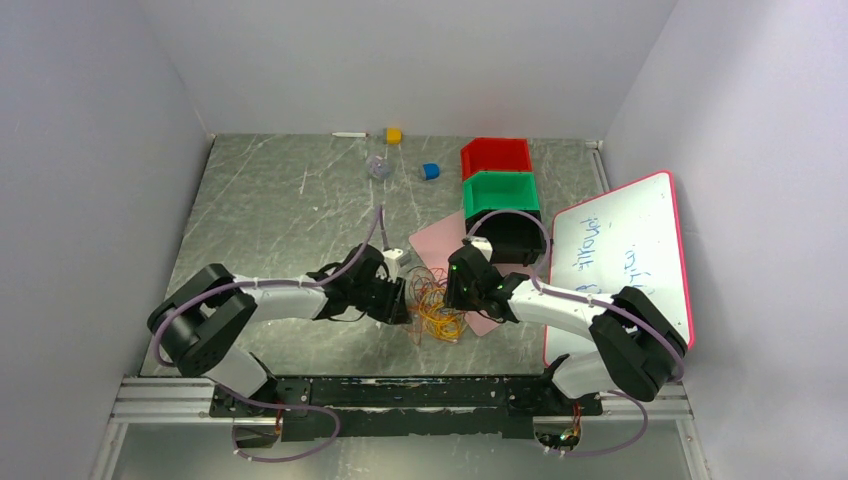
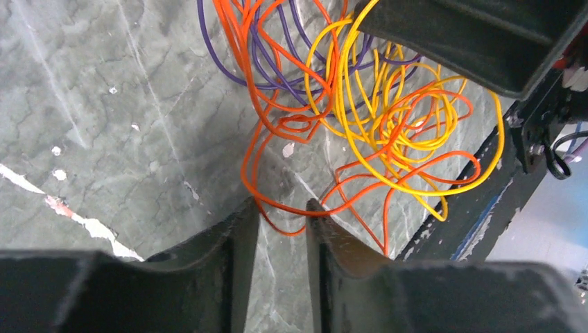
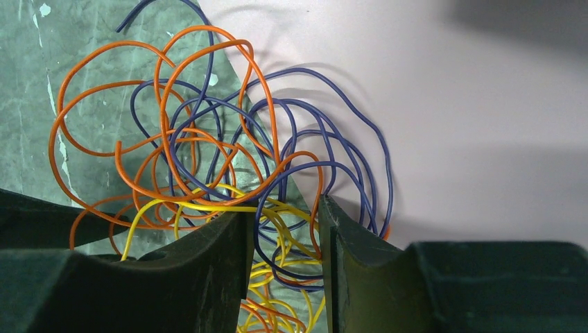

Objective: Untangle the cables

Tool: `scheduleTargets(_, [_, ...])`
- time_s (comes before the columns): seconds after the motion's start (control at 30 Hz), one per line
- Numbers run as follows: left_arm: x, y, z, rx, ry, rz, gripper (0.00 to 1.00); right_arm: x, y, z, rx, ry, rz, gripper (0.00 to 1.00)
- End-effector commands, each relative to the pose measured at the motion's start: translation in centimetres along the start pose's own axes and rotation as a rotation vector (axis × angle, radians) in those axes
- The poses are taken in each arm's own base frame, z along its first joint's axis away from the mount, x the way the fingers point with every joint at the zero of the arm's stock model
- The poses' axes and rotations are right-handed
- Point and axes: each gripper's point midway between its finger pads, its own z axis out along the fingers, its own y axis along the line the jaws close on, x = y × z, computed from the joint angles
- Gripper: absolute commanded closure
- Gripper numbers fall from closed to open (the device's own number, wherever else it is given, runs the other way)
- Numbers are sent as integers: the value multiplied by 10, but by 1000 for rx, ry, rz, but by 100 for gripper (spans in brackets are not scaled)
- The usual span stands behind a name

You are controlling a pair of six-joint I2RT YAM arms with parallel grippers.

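Note:
The cables (image 1: 437, 303) are a small tangle of orange, yellow and purple-blue wire loops on the table, between my two grippers. My left gripper (image 1: 400, 298) is at the tangle's left edge. In the left wrist view it (image 2: 281, 211) is open, its tips on either side of one orange loop at the edge of the cables (image 2: 378, 132). My right gripper (image 1: 457, 290) is at the tangle's right edge. In the right wrist view it (image 3: 284, 216) is open and pushed into the cables (image 3: 208, 159), with yellow, orange and blue strands running through the gap between its fingers.
A pink sheet (image 1: 440, 240) lies under the tangle's right part and also shows in the right wrist view (image 3: 451, 104). Red (image 1: 495, 157), green (image 1: 500, 190) and black (image 1: 512, 235) bins stand behind. A whiteboard (image 1: 620, 260) lies at the right. Small yellow (image 1: 394, 135) and blue (image 1: 430, 171) blocks are at the back.

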Motion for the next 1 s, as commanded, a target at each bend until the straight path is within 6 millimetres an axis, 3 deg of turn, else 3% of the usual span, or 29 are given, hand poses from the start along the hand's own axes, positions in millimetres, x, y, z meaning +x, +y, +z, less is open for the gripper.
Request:
scheduleTargets(0.0, [0,0,8,-1,5,18,70,11,-10,3,36,39,-15,59])
scheduleTargets(0.13, [-5,5,4,-48,-9,19,93,9,-10,3,36,31,-16,59])
scheduleTargets(0.3, [-23,8,-16,-132,-65,34,93,-1,1,-5,-35,-27,-9,55])
scheduleTargets(0.47, [-47,10,-49,-233,-152,64,93,-23,25,-21,-159,-111,-49,48])
scheduleTargets(0.8, [-99,13,-140,-445,-424,67,93,-70,58,-55,-285,-275,-144,31])
scheduleTargets(0.97, [-135,-9,-188,-444,-578,130,93,-100,72,-84,-341,-400,-133,22])
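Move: The orange strand to grip already crosses just at the left fingertips, about 1 cm to the right and 1 cm below. From the left hand, the yellow cable bunches some 6 cm to the right and 1 cm back, the purple cable about 8 cm to the right and 5 cm farther out, both a centimetre or two below. From the right hand, the orange strand lies roughly 8 cm left and 4 cm back, the purple cable right at its fingertips. Close the left gripper on the orange strand, dipping slightly, then lift it about 15 cm, drawing left and forward away from the pile while the fingertips swing forward some 35 degrees. As the left hand starts up, open the right gripper wider and raise it off the purple and yellow cables by about 9 cm. ##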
